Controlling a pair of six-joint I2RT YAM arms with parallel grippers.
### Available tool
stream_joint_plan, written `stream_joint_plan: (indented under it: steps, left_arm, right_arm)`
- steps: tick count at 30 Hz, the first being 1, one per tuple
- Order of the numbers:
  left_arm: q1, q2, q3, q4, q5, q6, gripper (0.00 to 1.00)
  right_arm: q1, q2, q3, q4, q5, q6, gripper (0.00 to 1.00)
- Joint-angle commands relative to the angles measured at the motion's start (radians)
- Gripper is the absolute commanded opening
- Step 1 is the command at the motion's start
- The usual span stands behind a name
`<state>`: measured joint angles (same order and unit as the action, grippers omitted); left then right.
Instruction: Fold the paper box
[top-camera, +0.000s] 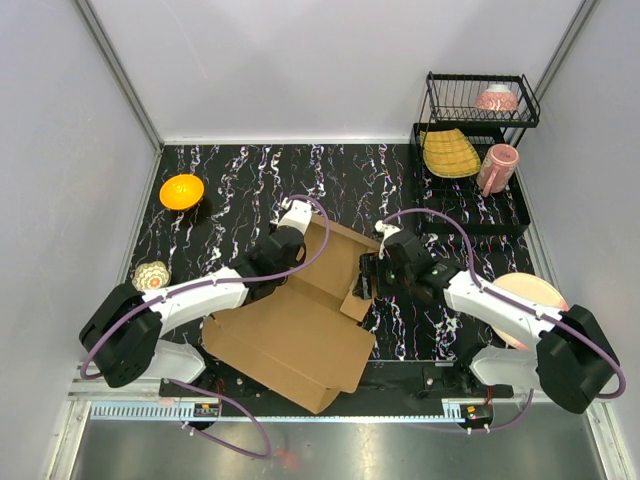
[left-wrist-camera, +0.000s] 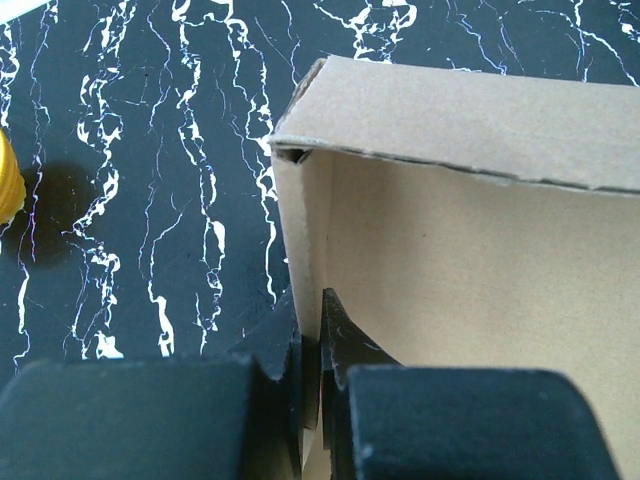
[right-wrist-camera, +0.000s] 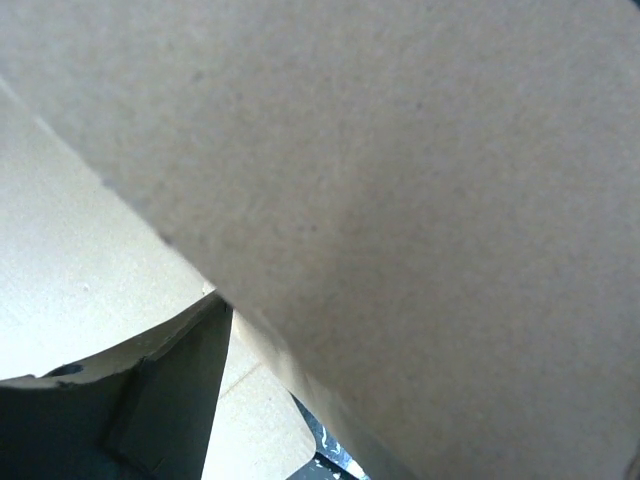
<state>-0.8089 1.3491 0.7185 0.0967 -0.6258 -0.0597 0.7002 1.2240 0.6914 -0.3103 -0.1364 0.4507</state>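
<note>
The paper box (top-camera: 290, 345) is brown cardboard lying in the middle of the table, with its big flat panel toward the near edge and its walls (top-camera: 335, 255) raised at the far end. My left gripper (top-camera: 291, 238) is at the box's far left corner. In the left wrist view it (left-wrist-camera: 312, 345) is shut on the upright side wall (left-wrist-camera: 300, 230), one finger on each face. My right gripper (top-camera: 366, 277) is at the box's right wall flap. In the right wrist view cardboard (right-wrist-camera: 400, 200) fills the frame. One dark finger (right-wrist-camera: 150, 420) shows and the other is hidden.
An orange bowl (top-camera: 181, 191) and a small patterned bowl (top-camera: 151, 275) sit at the left. A black dish rack (top-camera: 475, 130) at the back right holds a pink bowl (top-camera: 497, 98), a yellow plate (top-camera: 450, 152) and a pink mug (top-camera: 498, 167). A peach plate (top-camera: 530, 292) lies under my right arm.
</note>
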Motion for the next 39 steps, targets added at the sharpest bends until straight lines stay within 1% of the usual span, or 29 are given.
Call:
stream_joint_plan:
  steps: [1, 6, 8, 11, 12, 13, 16, 19, 24, 27, 33, 37, 39]
  left_arm:
    - [-0.022, -0.015, 0.042, 0.087, 0.005, -0.041, 0.0]
    - [-0.022, -0.018, 0.024, 0.098, -0.049, -0.077, 0.0]
    - [-0.022, -0.018, 0.018, 0.091, -0.069, -0.117, 0.0]
    - [-0.029, -0.021, 0.015, 0.049, -0.118, -0.196, 0.0]
    - [-0.029, -0.018, 0.019, 0.026, -0.138, -0.221, 0.0]
    - [-0.029, -0.016, 0.022, -0.02, -0.144, -0.27, 0.0]
    - [-0.029, -0.016, 0.018, -0.068, -0.153, -0.347, 0.0]
    - [-0.029, -0.019, -0.013, -0.046, -0.138, -0.333, 0.0]
    - [-0.029, 0.004, 0.01, -0.069, -0.134, -0.295, 0.0]
    - [-0.029, 0.013, 0.012, -0.06, -0.12, -0.278, 0.0]
    - [-0.029, 0.039, 0.035, -0.071, -0.111, -0.236, 0.0]
    - [-0.029, 0.051, 0.045, -0.069, -0.097, -0.236, 0.0]
    - [-0.029, 0.059, 0.047, -0.068, -0.086, -0.236, 0.0]
  right_arm:
    - [0.059, -0.038, -0.02, -0.023, -0.158, 0.008, 0.77]
    - [0.059, -0.067, -0.02, -0.026, -0.151, 0.009, 0.78]
    - [0.059, -0.075, -0.024, -0.024, -0.137, 0.013, 0.78]
    - [0.059, -0.092, -0.05, -0.007, -0.075, 0.032, 0.77]
    - [0.058, -0.099, -0.068, 0.011, -0.033, 0.04, 0.77]
    - [0.059, -0.113, -0.079, 0.026, -0.013, 0.052, 0.77]
    - [0.059, -0.129, -0.112, 0.08, 0.076, 0.088, 0.77]
    - [0.058, -0.133, -0.118, 0.102, 0.188, 0.109, 0.77]
    - [0.059, -0.143, -0.107, 0.089, 0.38, 0.12, 0.76]
    - [0.058, -0.156, -0.093, 0.085, 0.451, 0.121, 0.76]
    - [0.044, -0.208, -0.084, 0.06, 0.544, 0.089, 0.77]
    - [-0.011, -0.158, -0.089, 0.074, 0.511, 0.085, 0.77]
    - [-0.027, -0.12, -0.096, 0.12, 0.479, 0.085, 0.77]
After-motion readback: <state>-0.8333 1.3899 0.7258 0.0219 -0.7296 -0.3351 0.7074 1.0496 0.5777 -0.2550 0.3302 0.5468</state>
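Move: The right hand, fingers open, is right at the box's right side flap, whose middle lies roughly 1 cm to its left and about level ahead. From this hand the far right corner is some 8 cm ahead and 3 cm right; the middle of the box's front half is about 14 cm back, 16 cm left and 7 cm down. The left hand already pinches the left wall; the flap lies about 9 cm back, 13 cm right and 5 cm below it. The right hand draws back about 2.5 cm beside the right flap, then reverses and swings right and forward, some 6.5 cm each way, alongside the flap, its open fingers turning clockwise about 25 degrees and tipping up, with one fingertip still close against the cardboard. The left hand keeps its pinch on the left wall just below the far left corner, turning counter-clockwise about 10 degrees and sinking 2 cm. ##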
